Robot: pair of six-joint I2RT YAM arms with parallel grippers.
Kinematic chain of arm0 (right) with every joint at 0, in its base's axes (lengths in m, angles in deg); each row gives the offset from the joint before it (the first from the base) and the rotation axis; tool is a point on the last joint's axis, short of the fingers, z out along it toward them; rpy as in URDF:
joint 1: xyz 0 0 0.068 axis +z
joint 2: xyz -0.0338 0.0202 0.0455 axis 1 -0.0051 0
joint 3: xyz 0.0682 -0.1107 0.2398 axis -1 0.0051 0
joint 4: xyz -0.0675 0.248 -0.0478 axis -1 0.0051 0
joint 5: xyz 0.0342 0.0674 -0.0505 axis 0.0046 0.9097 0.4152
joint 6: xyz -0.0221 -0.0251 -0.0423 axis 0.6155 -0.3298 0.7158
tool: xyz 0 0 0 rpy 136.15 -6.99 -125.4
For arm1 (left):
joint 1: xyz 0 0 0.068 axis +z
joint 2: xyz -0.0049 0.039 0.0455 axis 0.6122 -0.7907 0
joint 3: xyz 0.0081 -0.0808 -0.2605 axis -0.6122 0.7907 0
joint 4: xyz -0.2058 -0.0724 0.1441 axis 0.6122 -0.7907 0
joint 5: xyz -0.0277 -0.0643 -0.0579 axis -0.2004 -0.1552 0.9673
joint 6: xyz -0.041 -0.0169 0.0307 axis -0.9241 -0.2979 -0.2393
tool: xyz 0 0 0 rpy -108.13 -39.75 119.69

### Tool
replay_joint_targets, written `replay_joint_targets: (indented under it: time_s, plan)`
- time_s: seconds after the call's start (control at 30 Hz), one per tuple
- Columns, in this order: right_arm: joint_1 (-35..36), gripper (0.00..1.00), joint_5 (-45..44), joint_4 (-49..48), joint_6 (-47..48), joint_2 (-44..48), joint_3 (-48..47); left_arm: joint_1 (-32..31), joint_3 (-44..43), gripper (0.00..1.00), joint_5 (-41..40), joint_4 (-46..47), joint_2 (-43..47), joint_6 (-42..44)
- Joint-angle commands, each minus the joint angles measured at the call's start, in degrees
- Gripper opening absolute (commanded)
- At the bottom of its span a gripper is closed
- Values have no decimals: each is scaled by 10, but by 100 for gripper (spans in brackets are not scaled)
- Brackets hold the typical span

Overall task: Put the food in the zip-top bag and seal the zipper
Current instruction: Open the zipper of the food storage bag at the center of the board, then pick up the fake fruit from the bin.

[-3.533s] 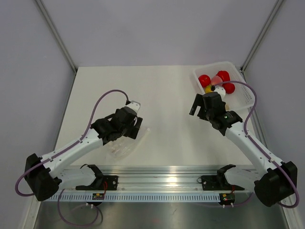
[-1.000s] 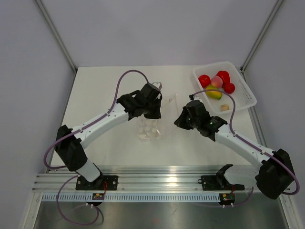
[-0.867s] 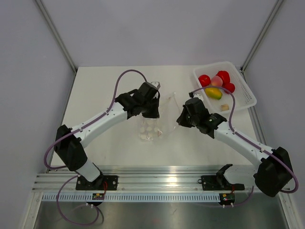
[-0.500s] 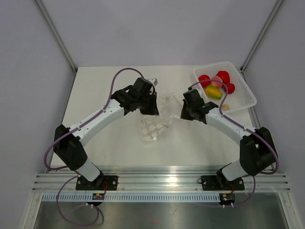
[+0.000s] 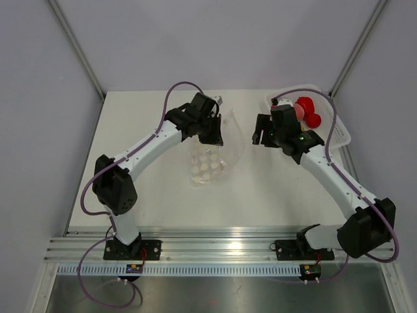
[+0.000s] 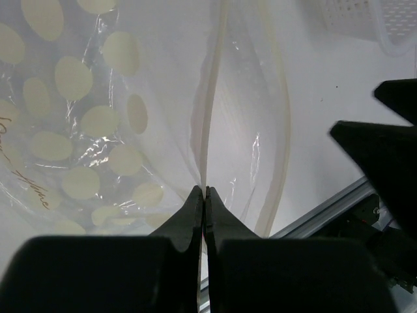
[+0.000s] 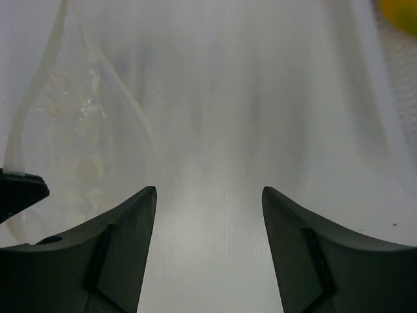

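Observation:
The zip-top bag (image 5: 207, 166), clear with white dots, hangs from my left gripper (image 5: 217, 135) down to the table. Its mouth bulges open toward the right. In the left wrist view my left gripper (image 6: 204, 190) is shut on one side of the zipper (image 6: 210, 104), and the other side (image 6: 281, 130) curves away from it. My right gripper (image 5: 262, 132) is open and holds nothing, just right of the bag mouth; its wrist view shows its jaws (image 7: 208, 195) wide apart over bare table, with the bag (image 7: 71, 130) to their left. The food (image 5: 305, 108), red pieces, lies in the tray.
The white tray (image 5: 344, 135) stands at the back right corner, partly behind my right arm; its edge (image 6: 371, 19) also shows in the left wrist view. A yellow piece (image 7: 401, 13) peeks in at the right wrist view's top corner. Metal frame posts rise at both back corners.
My right gripper has opened and drawn back from the bag's mouth toward the tray. My left gripper, still shut on the bag's edge, has shifted a little further back.

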Motion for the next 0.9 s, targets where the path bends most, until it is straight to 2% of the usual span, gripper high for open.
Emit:
replay_joint_targets:
  time_s: [0.0,0.2,0.27,0.43,0.57,0.87]
  plan:
    - [-49,74,-54,13,53,50,-37,20,-33,0,28,-4,-3,26]
    - [-150,74,-83,-39,107,-11,-86,34,-21,0,43,-3,5,34]
    - [-183,74,-65,-39,118,-66,-127,37,-6,0,47,3,13,33]
    - [-256,81,-22,1,127,-216,-222,38,23,0,66,21,24,31]
    - [-299,76,-16,79,109,-294,-295,38,37,0,68,26,29,34]
    - [-343,78,3,115,121,-370,-279,38,36,0,79,31,18,47]
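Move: The right hand, empty and open, has the garlic in the white box about 23 cm to its right, 8 cm ahead and some 15 cm below. In the same box the yellow pepper lies about 8 cm beyond the garlic and 7 cm to its left, and the nearest tomato 10 cm beyond it and 2 cm to its right. From the left hand, which already pinches the bag's rim, the garlic is roughly 36 cm right, 8 cm ahead and 15 cm lower. Swing the right gripper about 25 cm right and some 11 cm forward, away from the bag, arching up first to clear the box's left wall, then down towards the garlic; keep the fingers open while turning the wrist clockwise and tipping the fingers further down. Keep the left pinch on the bag, easing it about 2 cm left, then 2 cm down. ##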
